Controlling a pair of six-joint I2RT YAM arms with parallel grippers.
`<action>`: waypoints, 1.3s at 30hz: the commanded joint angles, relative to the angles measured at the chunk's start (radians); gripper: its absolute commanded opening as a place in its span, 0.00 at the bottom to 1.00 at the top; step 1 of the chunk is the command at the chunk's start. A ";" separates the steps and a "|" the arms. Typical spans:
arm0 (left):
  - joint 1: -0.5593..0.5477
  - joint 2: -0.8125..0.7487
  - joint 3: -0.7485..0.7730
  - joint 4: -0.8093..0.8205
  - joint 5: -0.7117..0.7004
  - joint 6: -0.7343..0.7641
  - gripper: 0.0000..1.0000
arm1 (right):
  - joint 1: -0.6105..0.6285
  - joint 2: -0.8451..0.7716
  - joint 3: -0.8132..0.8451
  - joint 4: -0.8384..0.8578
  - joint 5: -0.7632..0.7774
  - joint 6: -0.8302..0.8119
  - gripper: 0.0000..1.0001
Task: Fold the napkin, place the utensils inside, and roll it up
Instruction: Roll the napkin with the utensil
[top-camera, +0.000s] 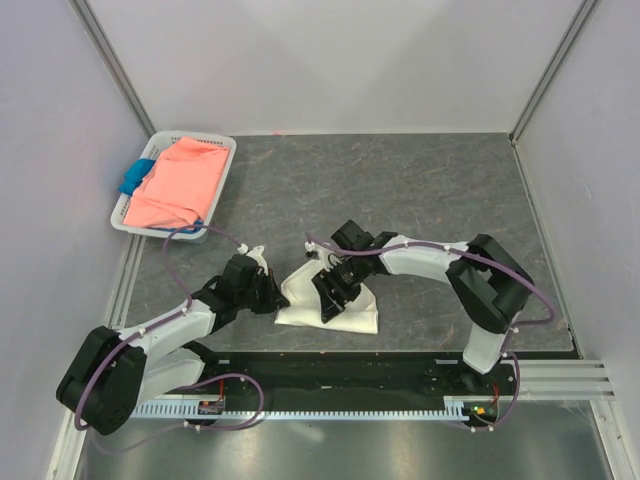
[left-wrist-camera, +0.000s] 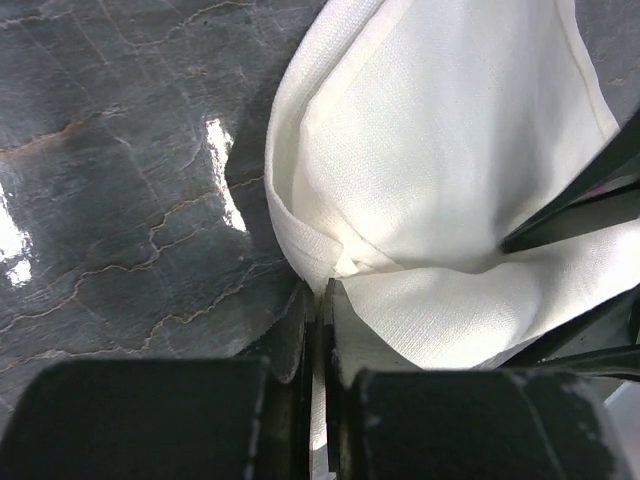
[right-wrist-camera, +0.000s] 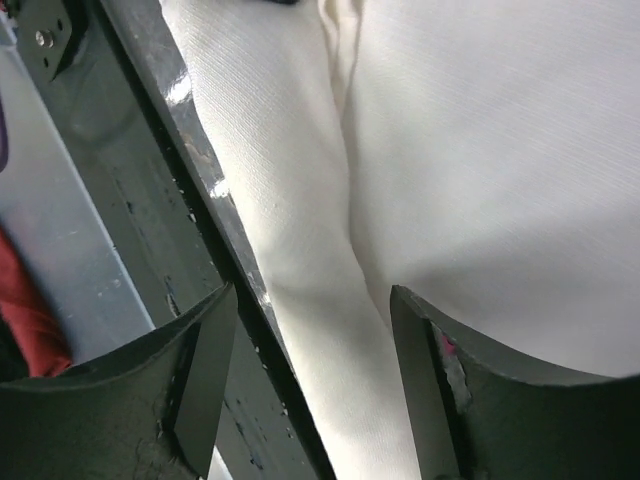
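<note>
The off-white napkin (top-camera: 355, 315) lies crumpled near the table's front edge, between the two arms. My left gripper (top-camera: 275, 295) is at its left side. In the left wrist view its jaws (left-wrist-camera: 322, 295) are shut on a pinched fold of the napkin (left-wrist-camera: 440, 180), and cloth shows in the thin gap between them. My right gripper (top-camera: 332, 303) hangs over the middle of the cloth. It stands open (right-wrist-camera: 315, 330), with the napkin (right-wrist-camera: 480, 150) lying under and between its fingertips, not gripped. The utensils are out of view.
A white basket (top-camera: 225, 160) at the back left holds a salmon-pink cloth (top-camera: 180, 180) and a blue cloth (top-camera: 135, 178). The dark rail of the table's front edge (right-wrist-camera: 170, 150) runs close beside the right gripper. Walls enclose the table on three sides.
</note>
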 joint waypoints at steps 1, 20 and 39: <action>0.000 0.010 -0.007 -0.004 -0.002 -0.005 0.02 | 0.015 -0.162 -0.001 -0.051 0.231 -0.021 0.72; 0.002 0.122 0.069 -0.036 -0.006 0.019 0.02 | 0.564 -0.234 -0.208 0.285 1.230 -0.048 0.75; -0.001 0.137 0.072 0.030 0.122 0.067 0.17 | 0.469 -0.108 -0.177 0.265 0.937 -0.095 0.40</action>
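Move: The right hand's open fingers are astride the near roll of the napkin, whose middle lies roughly 2 cm below the right hand and level with it. The napkin's pinched corner, in the left fingers, is about 8 cm left and 3 cm ahead of the right hand. The unrolled flap's middle lies 6 cm straight ahead of it, and the table edge 6 cm straight back. From the left hand, the roll's middle is about 9 cm right, 3 cm back and slightly below. The right fingers lift clear of the roll and come back down around it, partly closing on its sides at the end. The open hand rises about 6 cm, first forward and then back, while the wrist swings some 60 degrees so the fingers point forward-left and down; then it sinks and eases forward from the near side. The left hand keeps its pinch and edges about 1.5 cm forward and right. ##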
